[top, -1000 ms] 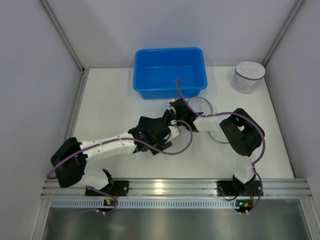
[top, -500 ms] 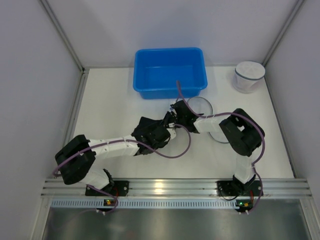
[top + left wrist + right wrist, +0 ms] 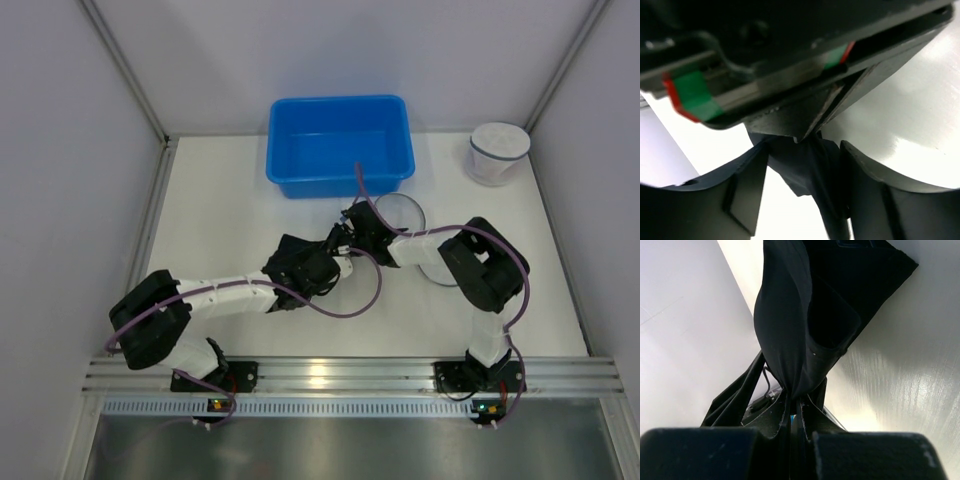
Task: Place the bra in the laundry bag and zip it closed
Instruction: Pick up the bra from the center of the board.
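Observation:
The bra (image 3: 790, 325) is a bunch of black fabric, pinched at one end by my shut right gripper (image 3: 796, 407). In the top view both grippers meet at the table's middle, right gripper (image 3: 350, 225) facing left gripper (image 3: 335, 248). The left gripper (image 3: 801, 150) is open with its jaws on either side of the hanging bra (image 3: 812, 175). The fabric lies against the right-hand finger (image 3: 865, 185), and a gap shows on the other side. A white round laundry bag (image 3: 405, 212) lies flat on the table, partly under my right arm.
A blue bin (image 3: 340, 143) stands at the back centre, just beyond the grippers. A second white round container (image 3: 498, 152) sits at the back right. Grey walls close in the left, right and back sides of the white table (image 3: 230, 210).
My left gripper has shifted slightly to the left, and its jaws have narrowed around the black fabric. The right arm has held still.

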Robot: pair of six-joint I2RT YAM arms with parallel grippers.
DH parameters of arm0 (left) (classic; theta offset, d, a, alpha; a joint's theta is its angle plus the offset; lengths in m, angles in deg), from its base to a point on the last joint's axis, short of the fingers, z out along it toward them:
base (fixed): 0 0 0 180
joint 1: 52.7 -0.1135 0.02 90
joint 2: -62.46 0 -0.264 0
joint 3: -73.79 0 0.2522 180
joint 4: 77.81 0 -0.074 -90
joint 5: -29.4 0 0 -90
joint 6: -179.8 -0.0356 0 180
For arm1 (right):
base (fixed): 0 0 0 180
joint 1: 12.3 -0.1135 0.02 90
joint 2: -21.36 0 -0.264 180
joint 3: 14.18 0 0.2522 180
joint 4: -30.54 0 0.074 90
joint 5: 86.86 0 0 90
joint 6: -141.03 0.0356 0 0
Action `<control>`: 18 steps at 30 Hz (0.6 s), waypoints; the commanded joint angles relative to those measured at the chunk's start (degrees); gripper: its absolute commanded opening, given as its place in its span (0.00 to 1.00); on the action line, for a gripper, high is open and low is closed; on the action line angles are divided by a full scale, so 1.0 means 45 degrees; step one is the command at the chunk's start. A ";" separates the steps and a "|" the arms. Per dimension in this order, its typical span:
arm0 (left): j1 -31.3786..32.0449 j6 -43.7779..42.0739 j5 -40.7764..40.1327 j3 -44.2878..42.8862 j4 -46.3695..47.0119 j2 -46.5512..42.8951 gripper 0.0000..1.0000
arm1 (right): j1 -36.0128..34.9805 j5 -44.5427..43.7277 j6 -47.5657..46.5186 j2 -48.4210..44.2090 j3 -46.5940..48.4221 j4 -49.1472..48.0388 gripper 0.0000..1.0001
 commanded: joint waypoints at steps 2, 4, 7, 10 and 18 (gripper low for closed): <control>-0.0013 -0.0039 -0.0285 0.0201 0.0228 0.0032 0.59 | -0.0090 0.0334 0.0160 -0.0539 0.0079 -0.0595 0.00; -0.0013 -0.0039 -0.0130 0.0298 -0.0143 -0.0123 0.44 | -0.0051 0.0334 0.0140 -0.0578 0.0098 -0.0556 0.00; -0.0013 0.0078 -0.0071 0.0493 -0.0513 -0.0261 0.21 | -0.0032 0.0451 0.0179 -0.0539 0.0118 -0.0848 0.00; -0.0013 0.0156 0.0143 0.0572 -0.0748 -0.0378 0.00 | -0.0032 0.0451 0.0004 -0.0578 0.0254 -0.0713 0.00; -0.0130 0.0547 0.0983 0.0708 -0.1803 -0.1079 0.00 | 0.0416 0.0374 -0.1987 -0.0656 0.1599 0.0984 0.60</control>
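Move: The black bra is still pinched by the right hand and hangs across to its left, its middle some 6 cm left and 4 cm below, level fore and aft. From the open left hand, that middle lies about 4 cm ahead, 3 cm left and 2 cm lower, with a strand already between its fingers. The clear bag lies roughly 22 cm to the right of the right hand and about level fore and aft, some 6 cm lower; the blue tub's middle is about 25 cm ahead of that hand and 2 cm right. The bra changes hands: the left fingers shut from well open and pinch the black cloth just behind the right fingertips while the right hand holds it in place. The right fingers then open to about half and that hand starts to rise, about 1 cm, as the left draws the cloth some 2.5 cm to the left and back, sinking slightly. ##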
